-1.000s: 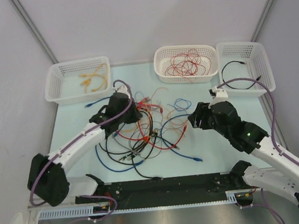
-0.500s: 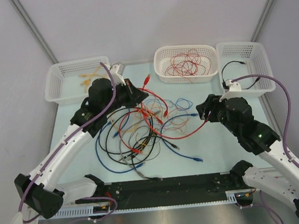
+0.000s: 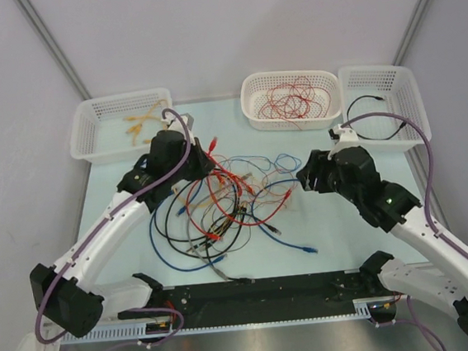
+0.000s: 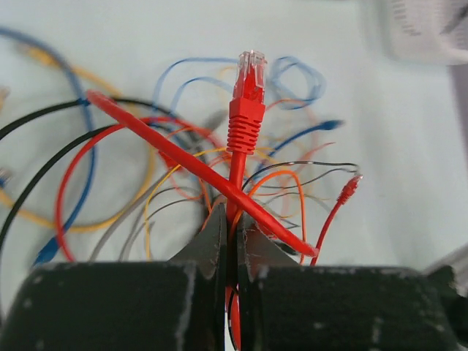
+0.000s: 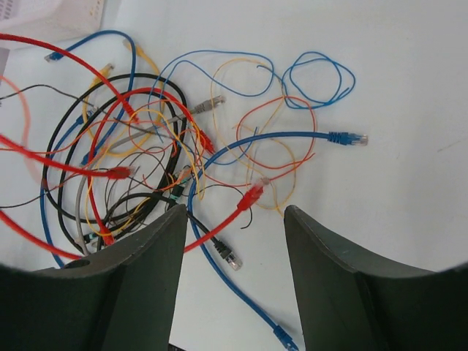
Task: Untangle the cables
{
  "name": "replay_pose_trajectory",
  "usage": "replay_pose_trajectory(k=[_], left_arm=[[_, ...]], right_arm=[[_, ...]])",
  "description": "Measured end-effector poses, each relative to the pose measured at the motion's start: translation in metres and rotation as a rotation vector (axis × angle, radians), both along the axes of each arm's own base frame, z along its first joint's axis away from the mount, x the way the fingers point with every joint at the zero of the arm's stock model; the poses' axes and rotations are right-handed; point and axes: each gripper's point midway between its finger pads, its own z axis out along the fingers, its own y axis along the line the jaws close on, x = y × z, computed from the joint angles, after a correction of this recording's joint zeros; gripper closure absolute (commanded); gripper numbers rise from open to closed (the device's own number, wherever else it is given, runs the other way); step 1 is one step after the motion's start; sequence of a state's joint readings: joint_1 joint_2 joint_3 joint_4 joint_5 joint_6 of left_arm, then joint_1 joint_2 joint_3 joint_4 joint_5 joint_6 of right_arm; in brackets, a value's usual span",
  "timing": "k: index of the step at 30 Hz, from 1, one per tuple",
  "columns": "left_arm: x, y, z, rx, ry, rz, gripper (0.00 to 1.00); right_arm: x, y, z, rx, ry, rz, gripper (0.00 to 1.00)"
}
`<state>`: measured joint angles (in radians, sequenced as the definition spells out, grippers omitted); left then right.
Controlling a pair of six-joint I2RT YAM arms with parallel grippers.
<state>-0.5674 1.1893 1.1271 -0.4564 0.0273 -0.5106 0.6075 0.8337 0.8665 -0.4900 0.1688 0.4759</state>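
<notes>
The cables point(image 3: 220, 206) lie in a loose tangle of red, orange, yellow, blue and black loops on the pale table, left of centre. My left gripper point(image 3: 202, 155) hovers over the tangle's far left part. In the left wrist view it point(image 4: 232, 219) is shut on a thick red cable, whose red plug point(image 4: 247, 110) sticks up past the fingertips. My right gripper point(image 3: 307, 177) hangs at the tangle's right side. Seen from its wrist, it point(image 5: 234, 212) stands open above a red plug point(image 5: 251, 196) and a blue cable point(image 5: 292, 134), holding nothing.
Three white baskets line the far edge: the left one point(image 3: 90, 144) holds yellow-orange cables, the middle one point(image 3: 251, 99) red cables, the right one point(image 3: 408, 92) a black cable. A blue plug point(image 3: 309, 250) lies near the front. The black base rail point(image 3: 254, 294) runs along the near edge.
My left gripper lifted the red cable out of the pile toward the back, then came slightly forward and left. The right gripper swung right and returned, still open. The red strand has slackened.
</notes>
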Motion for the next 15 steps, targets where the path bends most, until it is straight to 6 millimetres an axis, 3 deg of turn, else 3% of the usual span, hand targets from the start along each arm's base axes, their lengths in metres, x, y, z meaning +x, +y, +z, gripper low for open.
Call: replay_pose_trajectory(k=[5, 8, 11, 15], left_arm=[[0.005, 0.047, -0.072, 0.129, 0.162, 0.144, 1.00], [-0.003, 0.073, -0.113, 0.197, 0.263, 0.209, 1.00], [-0.005, 0.084, -0.131, 0.242, 0.306, 0.245, 1.00], [-0.001, 0.095, -0.135, 0.268, 0.307, 0.286, 1.00]], right_arm=[[-0.002, 0.013, -0.012, -0.001, 0.052, 0.061, 0.39], [-0.013, 0.038, -0.024, -0.008, 0.093, 0.161, 0.38], [-0.034, 0.072, -0.038, -0.040, 0.125, 0.288, 0.38], [-0.057, 0.103, -0.056, -0.081, 0.164, 0.409, 0.38]])
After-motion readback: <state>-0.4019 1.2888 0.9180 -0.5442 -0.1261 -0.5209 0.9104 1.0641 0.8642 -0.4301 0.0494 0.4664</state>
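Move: My shut left hand holds the red cable high over the heap; the left side of the black coil it heads for lies about 14 cm to its left, level ahead, 24 below, with the blue plug 15 cm back and 1 left. From my right hand, the red cable's low loop is about 10 cm left, 1 ahead and 20 below; the red plug is some 5 ahead, 1 left, and the black plug 1 back, 5 left. I lower my left hand about 13 cm while swinging it some 10 cm left, towards the left side of the black coil, still pinching the red cable and tipping the fingers downward as they turn counter-clockwise; I ease off near the bottom. My right hand, fingers open and empty, sweeps left with some drop and draw-back, towards the red cable's low loop, turning roughly 25 degrees counter-clockwise. ##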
